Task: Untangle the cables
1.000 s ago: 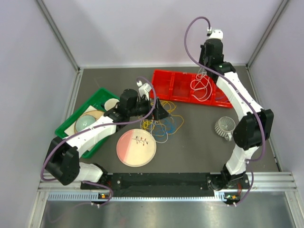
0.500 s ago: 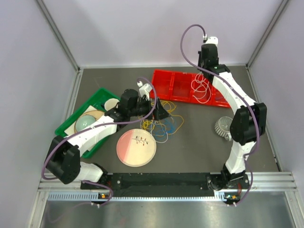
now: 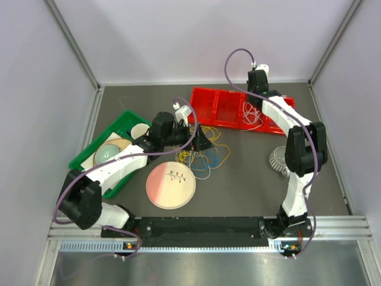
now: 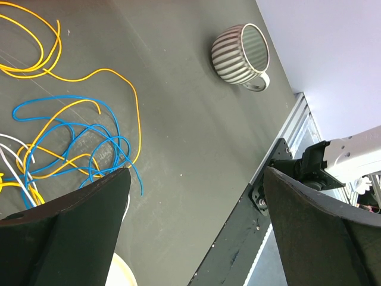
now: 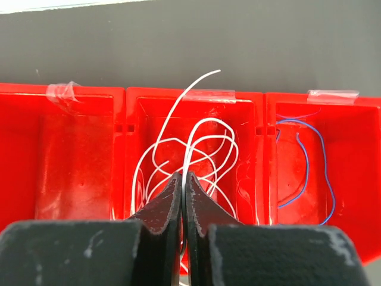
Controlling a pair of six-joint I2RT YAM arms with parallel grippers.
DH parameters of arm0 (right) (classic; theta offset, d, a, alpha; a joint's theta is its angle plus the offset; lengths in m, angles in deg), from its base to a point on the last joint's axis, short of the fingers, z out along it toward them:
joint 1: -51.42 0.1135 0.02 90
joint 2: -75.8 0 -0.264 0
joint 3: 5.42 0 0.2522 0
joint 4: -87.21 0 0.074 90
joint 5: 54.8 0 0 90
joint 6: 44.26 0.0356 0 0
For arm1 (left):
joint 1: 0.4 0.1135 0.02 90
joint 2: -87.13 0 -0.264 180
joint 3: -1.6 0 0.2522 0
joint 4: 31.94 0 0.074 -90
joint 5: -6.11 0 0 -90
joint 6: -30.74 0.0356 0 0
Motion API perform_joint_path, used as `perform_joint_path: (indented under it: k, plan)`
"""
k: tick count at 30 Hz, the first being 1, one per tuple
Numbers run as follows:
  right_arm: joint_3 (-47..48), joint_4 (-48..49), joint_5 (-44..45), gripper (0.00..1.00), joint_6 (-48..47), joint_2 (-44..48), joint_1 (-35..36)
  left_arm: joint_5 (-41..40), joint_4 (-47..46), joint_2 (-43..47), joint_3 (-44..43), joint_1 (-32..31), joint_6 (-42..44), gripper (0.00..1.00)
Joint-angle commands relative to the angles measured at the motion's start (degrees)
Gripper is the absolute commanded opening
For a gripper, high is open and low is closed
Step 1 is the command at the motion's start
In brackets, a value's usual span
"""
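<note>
A tangle of yellow (image 4: 89,74), blue (image 4: 65,128) and white (image 4: 12,156) cables lies on the dark table, seen from above as one heap (image 3: 205,156). My left gripper (image 4: 196,179) hangs open just beside and over that heap (image 3: 199,138), with nothing between its fingers. Over the red tray (image 5: 196,95), my right gripper (image 5: 183,176) is shut on a white cable (image 5: 202,140), whose loops hang into the middle compartment (image 3: 253,113). A thin blue cable (image 5: 306,170) lies in the tray's right compartment.
A striped grey mug (image 3: 280,158) stands upright at the right, also in the left wrist view (image 4: 241,53). A pink-and-cream plate (image 3: 171,185) sits near the front. A green tray (image 3: 89,156) with bowls stands at the left.
The right arm has come down over the red tray, carrying the white cable with it. The left arm and the heap of cables have stayed put.
</note>
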Motion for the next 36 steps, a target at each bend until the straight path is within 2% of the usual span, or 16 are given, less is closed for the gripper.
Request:
perform_joint_path:
  k: [1,12,13,14,15,16,18,26,30,36]
  plan:
    - [0.8,3.2,0.6,0.0,0.6,-1.3,-0.4,0.8,-2.6,-0.3,-0.3,0.3,-0.4,0.98]
    - [2.3,0.9,-0.8,0.0,1.5,-4.2,-1.6,0.7,-2.4,-0.2,-0.2,0.3,-0.3,0.98]
    - [3.2,-0.5,-1.7,0.05,2.1,-4.4,-1.7,0.7,-2.4,-0.3,-0.1,0.3,-0.4,0.98]
    - [4.5,-1.2,-2.2,0.15,2.4,-4.1,-1.6,0.7,-2.4,-0.3,-0.1,0.2,-0.3,0.98]
    - [4.8,-1.5,-2.8,0.34,2.7,-3.7,-1.6,0.7,-2.4,-0.2,0.0,0.3,-0.4,0.98]
    - [4.8,-1.5,-3.5,0.41,3.2,-2.4,-1.6,0.6,-2.7,-0.4,0.0,0.2,-0.4,0.98]
    - [5.5,-1.7,-3.7,0.49,3.4,-0.9,-1.6,0.9,-2.6,-0.8,-0.2,0.2,-0.6,0.98]
    - [5.3,-1.6,-4.7,0.5,4.3,6.6,-1.7,1.1,-2.9,-0.7,-0.3,0.2,-0.9,0.98]
    - [2.8,-0.7,-4.9,0.47,5.6,10.1,-1.6,1.0,-3.2,-0.4,-0.2,0.2,-0.9,0.98]
    - [1.5,-0.7,-3.2,0.5,4.2,8.0,-1.6,1.4,-3.1,-0.1,0.0,0.2,-0.9,0.98]
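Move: The white cable hangs from the right hand's closed fingers, its coils already heaped in the red bin's third compartment, whose middle is roughly 8 cm below that hand and about 1 cm ahead. The compartment with the blue cable is centred 10 cm right of the hand and level with it, the empty one 10 cm left and 2 cm ahead; the mug is about 21 cm back, 12 cm right. From the left hand, the white cable lies roughly 23 cm ahead and 19 cm right, well below. The white cable, still pinched at first, is lowered some 3 cm farther into its compartment by the right hand, and there the fingers open to about half and let go of it. The right hand then rises about 12 cm off the cable and bin, fingers staying half open and tipping up some 15 degrees as it climbs. ##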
